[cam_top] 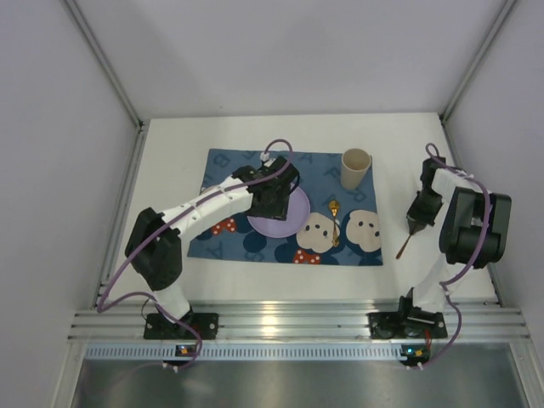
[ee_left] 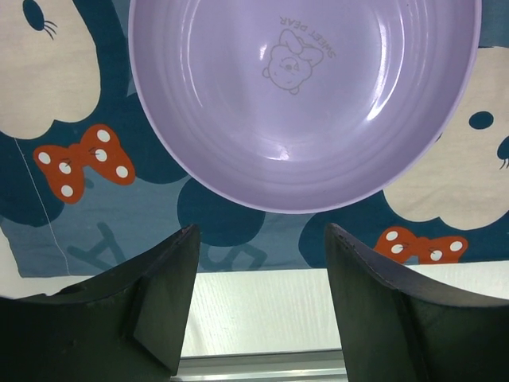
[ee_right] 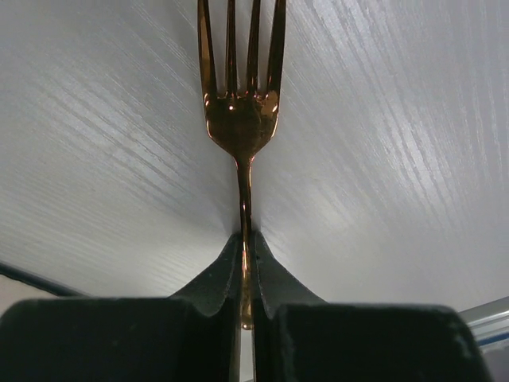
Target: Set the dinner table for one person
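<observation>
On the white dinner table (cam_top: 170, 170) lies a blue cartoon placemat (cam_top: 229, 170) with a purple bowl (cam_top: 293, 219) on it. My left gripper (cam_top: 274, 200) hovers over the bowl's left side. In the left wrist view it (ee_left: 262, 294) is open, with the bowl (ee_left: 302, 95) beyond its dark fingers (ee_left: 163, 302) and nothing between them. A gold fork (cam_top: 404, 246) lies right of the mat. My right gripper (cam_top: 414, 223) is shut on its thin handle. In the right wrist view the fork (ee_right: 241, 119) points its tines away from the closed gripper (ee_right: 247, 247), low over the tabletop.
A beige cup (cam_top: 356, 168) stands at the mat's back right corner. A gold spoon (cam_top: 335, 219) lies on the mat right of the bowl. An aluminium rail (cam_top: 297, 319) runs along the table's near edge. White walls enclose the left, back and right sides.
</observation>
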Robot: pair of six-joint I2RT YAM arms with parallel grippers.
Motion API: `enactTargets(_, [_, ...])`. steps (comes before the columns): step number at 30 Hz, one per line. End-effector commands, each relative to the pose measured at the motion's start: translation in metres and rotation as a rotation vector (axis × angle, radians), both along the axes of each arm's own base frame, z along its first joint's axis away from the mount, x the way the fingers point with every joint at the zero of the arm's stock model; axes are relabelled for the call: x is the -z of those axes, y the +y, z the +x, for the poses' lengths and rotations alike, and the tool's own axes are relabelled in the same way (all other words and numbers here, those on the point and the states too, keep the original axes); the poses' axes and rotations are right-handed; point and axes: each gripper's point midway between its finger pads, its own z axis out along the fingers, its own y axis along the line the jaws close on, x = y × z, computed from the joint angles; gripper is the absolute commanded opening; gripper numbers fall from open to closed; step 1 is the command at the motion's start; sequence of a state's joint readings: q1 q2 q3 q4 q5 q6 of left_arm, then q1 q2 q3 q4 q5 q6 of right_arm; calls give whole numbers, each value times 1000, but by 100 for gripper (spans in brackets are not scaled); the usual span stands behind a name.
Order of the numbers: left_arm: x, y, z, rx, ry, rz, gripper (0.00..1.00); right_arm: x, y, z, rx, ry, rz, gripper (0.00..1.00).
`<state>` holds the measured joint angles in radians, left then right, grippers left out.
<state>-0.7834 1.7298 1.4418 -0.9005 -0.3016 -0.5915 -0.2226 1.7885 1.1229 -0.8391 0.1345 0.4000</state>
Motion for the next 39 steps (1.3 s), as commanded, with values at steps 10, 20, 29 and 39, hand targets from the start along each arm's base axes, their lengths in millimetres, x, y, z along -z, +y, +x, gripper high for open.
enactTargets(10, [-104, -96, 8, 345, -128, -409, 71, -165, 54, 69, -91, -486, 42, 0])
enactTargets(20, [-176, -180, 1, 520, -179, -820, 71, -260, 114, 34, -155, -700, 245, 0])
enactTargets(29, [-198, -237, -36, 681, -163, -921, 72, -284, 148, 9, -212, -747, 384, 0])
enactTargets(39, [-170, -274, -62, 685, -126, -854, 70, -298, 159, 3, -238, -763, 451, 0])
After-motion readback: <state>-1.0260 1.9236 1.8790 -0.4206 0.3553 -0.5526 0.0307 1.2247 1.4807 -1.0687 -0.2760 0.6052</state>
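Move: The fork lies on the table, already pinched mid-handle by the right fingers. It is some 43 cm right of the open left gripper, about level with it in reach and 11 cm lower. Seen from the right hand, the left gripper is that same 43 cm to the left and 10 cm higher. In between, the spoon lies about 24 cm left and 1 cm farther out, and the cup stands 17 cm left and 15 cm farther out. The fork leaves the table in the right hand's unchanged grip, swinging briefly forward and up some 27 cm, then left about 15 cm, while the wrist tips the fingers forward and left by roughly 45 degrees. Meanwhile the left hand leaves the plate, rises and sweeps about 27 cm right, drawing back late; its fingers turn to point rightward and stay open as they reach the fork's free handle end. ##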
